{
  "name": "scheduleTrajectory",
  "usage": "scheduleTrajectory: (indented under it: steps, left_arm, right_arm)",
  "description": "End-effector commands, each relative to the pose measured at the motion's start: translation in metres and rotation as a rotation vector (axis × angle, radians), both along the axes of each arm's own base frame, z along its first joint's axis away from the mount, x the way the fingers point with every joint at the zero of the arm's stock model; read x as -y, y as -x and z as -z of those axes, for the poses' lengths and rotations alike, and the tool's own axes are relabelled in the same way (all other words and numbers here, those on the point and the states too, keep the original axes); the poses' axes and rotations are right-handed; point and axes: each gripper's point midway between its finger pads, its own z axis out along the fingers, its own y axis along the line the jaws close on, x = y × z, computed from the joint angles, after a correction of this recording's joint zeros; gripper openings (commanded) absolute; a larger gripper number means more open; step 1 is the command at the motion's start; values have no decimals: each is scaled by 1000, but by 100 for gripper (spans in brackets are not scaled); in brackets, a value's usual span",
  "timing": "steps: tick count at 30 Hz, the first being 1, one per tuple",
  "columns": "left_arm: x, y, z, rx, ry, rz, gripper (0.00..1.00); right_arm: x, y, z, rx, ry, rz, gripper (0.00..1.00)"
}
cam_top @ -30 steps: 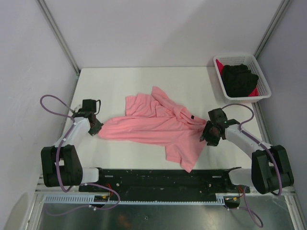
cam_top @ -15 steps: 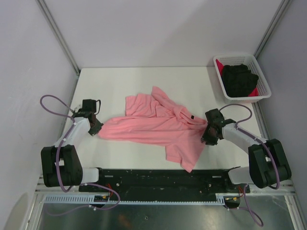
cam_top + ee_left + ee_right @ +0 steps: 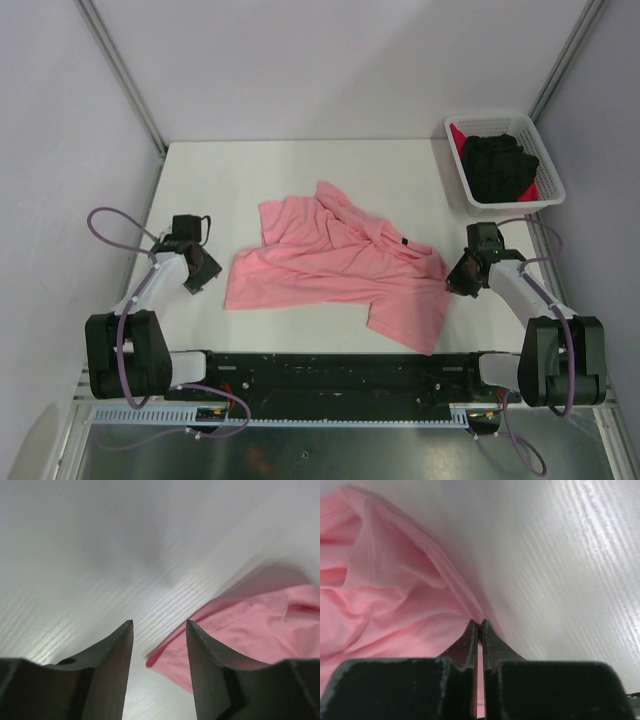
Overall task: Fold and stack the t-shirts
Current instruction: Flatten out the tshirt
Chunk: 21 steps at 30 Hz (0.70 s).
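The salmon-pink t-shirt (image 3: 335, 268) lies crumpled across the middle of the table, its dark neck label (image 3: 405, 241) facing up. At the shirt's left end my left gripper (image 3: 200, 276) stands open. In the left wrist view the shirt's corner (image 3: 235, 632) lies on the table just past the open left gripper (image 3: 160, 625), held by nothing. My right gripper (image 3: 456, 281) is shut on the shirt's right edge, and in the right wrist view the pink cloth (image 3: 390, 595) runs in between the closed right gripper's (image 3: 480, 624) tips. A black t-shirt (image 3: 500, 166) and a bright red one (image 3: 459, 134) lie in the basket.
The white lattice basket (image 3: 492, 118) stands at the back right corner of the table. Grey walls and metal frame posts close in the left, right and back sides. A black rail runs along the near edge between the arm bases.
My left gripper has opened and let go of the shirt's left end. My right gripper has shut on the right edge and moved right, dragging the shirt that way.
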Motion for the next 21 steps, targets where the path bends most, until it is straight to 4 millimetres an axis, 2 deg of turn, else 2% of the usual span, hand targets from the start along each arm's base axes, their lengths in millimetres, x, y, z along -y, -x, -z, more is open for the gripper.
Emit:
scheduleTrajectory:
  steps: [1, 13, 17, 21]
  left_arm:
    - [11, 5, -3, 50, 55, 26, 53]
    - [47, 39, 19, 20, 104, 105, 47]
    - [56, 40, 24, -2, 102, 116, 47]
    - [56, 40, 29, -27, 72, 100, 47]
  right_arm:
    - [-8, 1, -3, -19, -23, -53, 0]
    - [-16, -5, 2, -18, -44, -82, 0]
    - [-17, -7, 1, -9, -50, -88, 0]
    - [-20, -8, 2, -8, -60, -95, 0]
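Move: From the left hand, the t-shirt's near left corner lies about 6 cm back, 5 cm to the right and 4 cm down; the t-shirt's far left bend is some 6 cm ahead and 8 cm to the right. The right hand already has the t-shirt's right edge between its fingers. From it the near right corner lies about 14 cm back and 5 cm to the left, the dark tag some 11 cm ahead and 10 cm to the left, both roughly 3 cm lower. The right fingers keep their shut pinch on the t-shirt's right edge, easing it about 1.5 cm left and 1 cm down. Meanwhile the left hand, empty and half open, heads right and back by some 7 cm towards the near left corner, sinking almost 3 cm and turning slightly clockwise; its fingers stay open. ##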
